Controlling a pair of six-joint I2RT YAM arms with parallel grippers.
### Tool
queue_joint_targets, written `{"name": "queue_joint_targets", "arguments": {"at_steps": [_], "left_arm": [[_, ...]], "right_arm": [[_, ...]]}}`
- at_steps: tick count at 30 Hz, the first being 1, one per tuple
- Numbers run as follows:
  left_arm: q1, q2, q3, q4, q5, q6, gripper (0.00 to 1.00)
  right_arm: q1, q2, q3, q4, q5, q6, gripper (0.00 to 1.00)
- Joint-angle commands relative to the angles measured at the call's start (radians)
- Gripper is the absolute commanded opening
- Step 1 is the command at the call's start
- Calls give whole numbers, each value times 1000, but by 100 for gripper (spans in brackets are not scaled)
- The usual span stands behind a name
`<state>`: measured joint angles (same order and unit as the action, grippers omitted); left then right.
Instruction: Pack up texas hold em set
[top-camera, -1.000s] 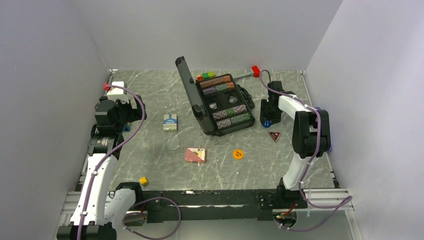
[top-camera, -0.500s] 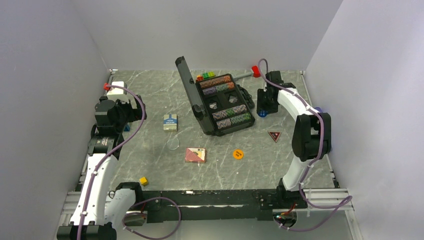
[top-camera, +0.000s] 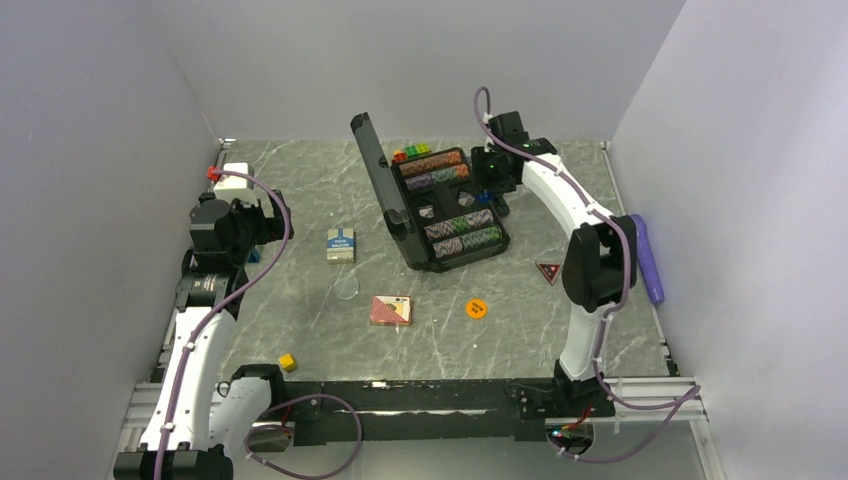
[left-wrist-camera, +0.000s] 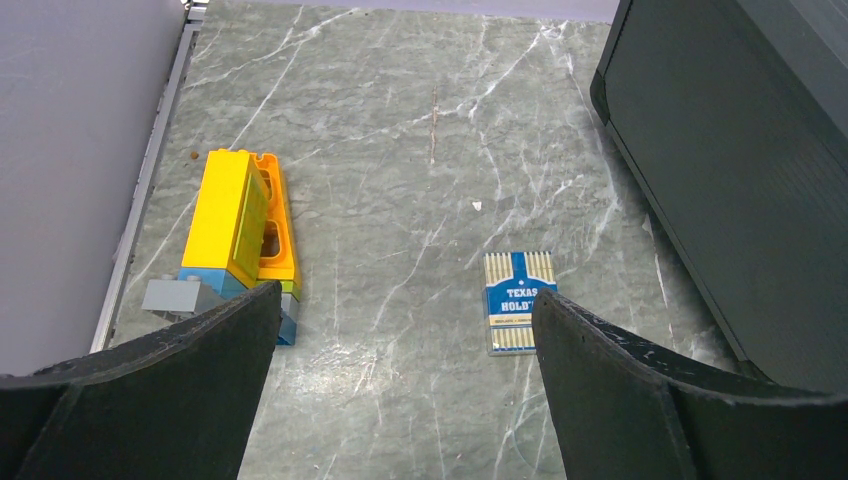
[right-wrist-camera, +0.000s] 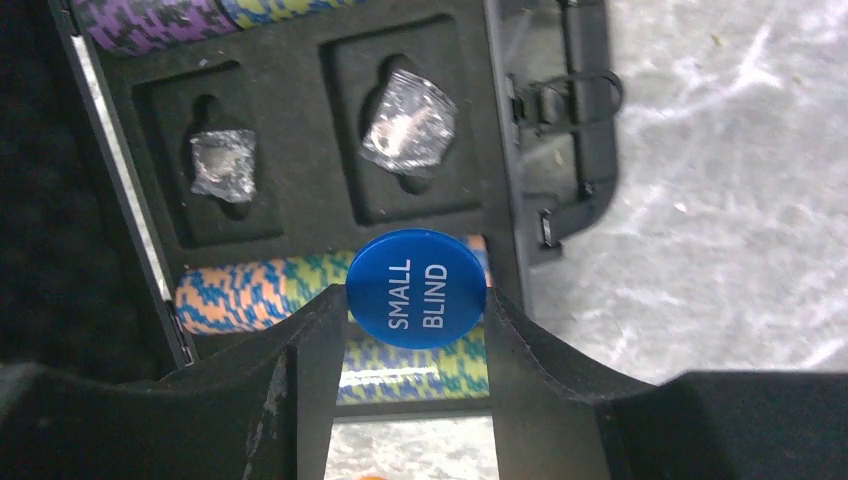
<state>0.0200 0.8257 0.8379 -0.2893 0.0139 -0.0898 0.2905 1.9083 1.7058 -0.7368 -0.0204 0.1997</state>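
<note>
The black briefcase (top-camera: 372, 160) of the texas hold em set lies open at mid-table, rows of striped chips (top-camera: 462, 233) in its tray. My right gripper (right-wrist-camera: 415, 300) hangs over the tray's right side, shut on a blue round marker (right-wrist-camera: 418, 288) reading SMALL BLIND. On the table lie the blue-white deck (top-camera: 341, 244), the pink deck (top-camera: 390, 310), the orange marker (top-camera: 476, 308) and the triangular marker (top-camera: 548, 269). My left gripper (left-wrist-camera: 405, 295) is open and empty at the far left, the blue-white deck (left-wrist-camera: 518, 300) just ahead of its right finger.
A yellow brick stack (left-wrist-camera: 240, 225) lies ahead of the left finger near the table's left rail. A small yellow cube (top-camera: 287, 361) sits front left, a clear disc (top-camera: 346, 288) near the decks, a purple cylinder (top-camera: 648, 260) at the right edge. Coloured bricks (top-camera: 412, 152) stand behind the case.
My right arm has carried the blue marker from the table right of the case up and left, over the open tray. The left arm has not moved.
</note>
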Motion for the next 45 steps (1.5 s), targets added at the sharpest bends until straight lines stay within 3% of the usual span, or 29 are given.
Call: {"name": "queue_joint_targets", "arguments": {"at_steps": [1, 19, 45], "left_arm": [[3, -19, 9, 39, 5, 2, 99], [2, -13, 12, 39, 0, 5, 99], [2, -14, 12, 39, -2, 7, 99]], "right_arm": [[31, 85, 102, -14, -22, 23, 39], [42, 287, 218, 10, 16, 32, 39], [42, 346, 207, 88, 93, 52, 39]]}}
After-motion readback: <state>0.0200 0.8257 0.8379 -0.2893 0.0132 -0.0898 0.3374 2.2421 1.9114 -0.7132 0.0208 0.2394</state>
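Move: My right hand holds the blue small blind button. The case's right-hand card-size recess, with a clear bag in it, lies about 5 cm ahead, 4 cm left and 10 cm below. The left recess is 13 cm left and 1 cm ahead; the near chip rows are some 5 cm back and 5 cm left; the handle is 7 cm ahead and 2 cm right. From my left hand, the right recess lies about 19 cm ahead, 42 cm right and 21 cm below. Mostly down, about 8.5 cm in all, I bring the button into the right recess with my right hand: first forward and left in over the recess while sinking, then nearly straight down. Sinking almost stops while I ease a couple of centimetres farther forward, then settle about 1 cm lower. My fingers tip slightly more downward and keep their pinch. ##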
